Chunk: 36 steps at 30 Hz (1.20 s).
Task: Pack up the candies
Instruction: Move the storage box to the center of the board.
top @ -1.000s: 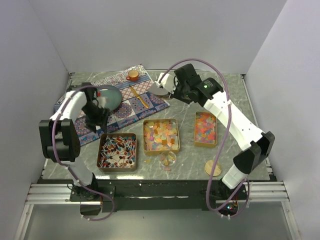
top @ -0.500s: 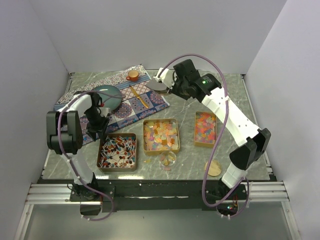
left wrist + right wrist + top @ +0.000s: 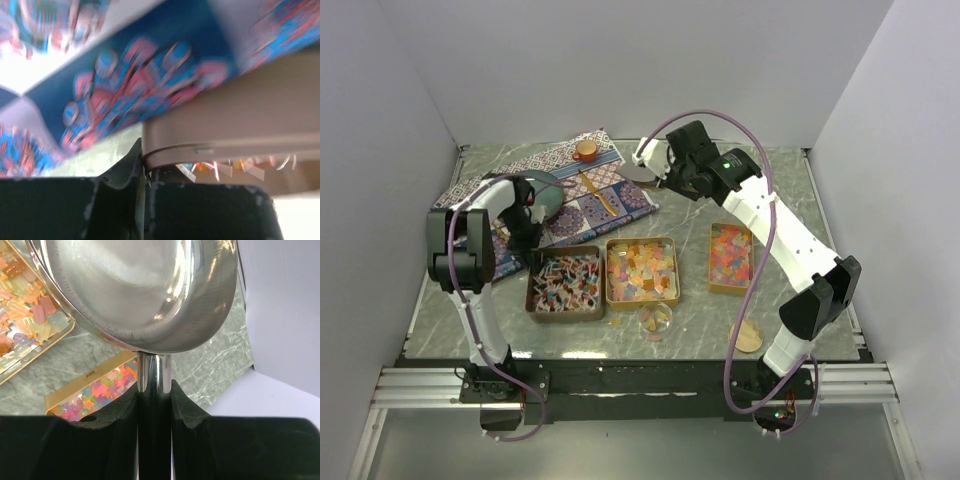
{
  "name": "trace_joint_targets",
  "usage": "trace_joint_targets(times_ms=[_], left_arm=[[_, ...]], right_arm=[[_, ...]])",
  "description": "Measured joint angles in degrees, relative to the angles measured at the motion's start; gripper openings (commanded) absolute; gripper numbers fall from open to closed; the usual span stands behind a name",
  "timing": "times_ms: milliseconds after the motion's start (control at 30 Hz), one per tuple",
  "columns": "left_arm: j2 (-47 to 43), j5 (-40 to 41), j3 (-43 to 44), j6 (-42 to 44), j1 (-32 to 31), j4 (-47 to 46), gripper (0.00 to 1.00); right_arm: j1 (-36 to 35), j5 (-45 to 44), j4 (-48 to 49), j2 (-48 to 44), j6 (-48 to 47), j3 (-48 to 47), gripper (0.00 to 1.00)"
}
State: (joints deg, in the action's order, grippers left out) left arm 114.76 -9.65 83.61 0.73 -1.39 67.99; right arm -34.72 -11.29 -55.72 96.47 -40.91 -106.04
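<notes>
Three gold tins hold the candies: red-white-black ones (image 3: 565, 285) on the left, pale yellow-orange squares (image 3: 642, 270) in the middle, bright pink-orange pieces (image 3: 731, 255) on the right. My left gripper (image 3: 532, 252) is shut on the far-left corner of the left tin (image 3: 225, 135); its fingertips (image 3: 135, 170) pinch the rim, with candies (image 3: 215, 167) showing under it. My right gripper (image 3: 668, 172) is shut on the handle (image 3: 154, 372) of a steel scoop (image 3: 140, 285), held above the back of the table. The scoop's bowl (image 3: 634, 172) looks empty from above.
A patterned cloth (image 3: 575, 190) lies at the back left with a grey-blue plate (image 3: 542, 188) and an orange cup (image 3: 586, 150) on it. A small glass dish (image 3: 655, 318) sits in front of the middle tin, and a cork disc (image 3: 747, 336) at the front right.
My left gripper has shut on the left tin's corner, and the tin has shifted back and slightly right. The right arm and scoop have barely moved.
</notes>
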Motion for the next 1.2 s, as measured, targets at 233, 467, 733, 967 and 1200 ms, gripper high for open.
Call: trace_joint_targets(times_ms=[233,467,733,967,1200], left_arm=[[3.5,-4.1,5.3,-2.5,-3.1,-1.3,0.01],[5.0,-5.4,7.5,-4.8,-7.3,-1.6,0.01],[5.0,-0.1,8.1,-5.2,-10.2,-1.6,0.01],[5.0,0.2,8.7,-6.8,-10.2,-1.8,0.55],[4.6,-4.0,9.9,-7.6,-10.0,-3.0,0.59]], right_arm=[[0.0,-0.9,0.0,-0.1,-0.1,0.7,0.00],[0.0,-1.7,0.0,-0.3,-0.1,2.2,0.00],[0.0,-1.9,0.0,-0.3,-0.3,2.2,0.00],[0.0,-1.9,0.0,-0.3,-0.3,2.2,0.00],[0.0,-1.9,0.0,-0.3,-0.5,2.3,0.00]])
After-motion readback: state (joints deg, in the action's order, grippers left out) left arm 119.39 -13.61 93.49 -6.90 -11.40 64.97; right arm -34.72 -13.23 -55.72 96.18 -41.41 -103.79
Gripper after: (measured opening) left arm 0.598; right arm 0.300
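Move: The left hand is already shut on the rim of the lollipop storage box at its far left corner, so the box's middle lies about 9 cm back and 9 cm right, some 3 cm lower. The gummy box stands against its right side, roughly 29 cm right and 6 cm back of the hand. The green plate is some 17 cm ahead and 3 cm left. From the right hand, the storage box is about 18 cm back, 32 cm left and 27 cm below. Keeping its pinch on the rim at the far left corner, the left hand drags the storage box level to the right by about 6 cm, and some 3 cm forward early on, so that the box's right side pushes along the gummy box beside it. It then all but stops and spreads its fingers wide to let go of the rim, easing a little farther right and forward with a slight rise as they open. ##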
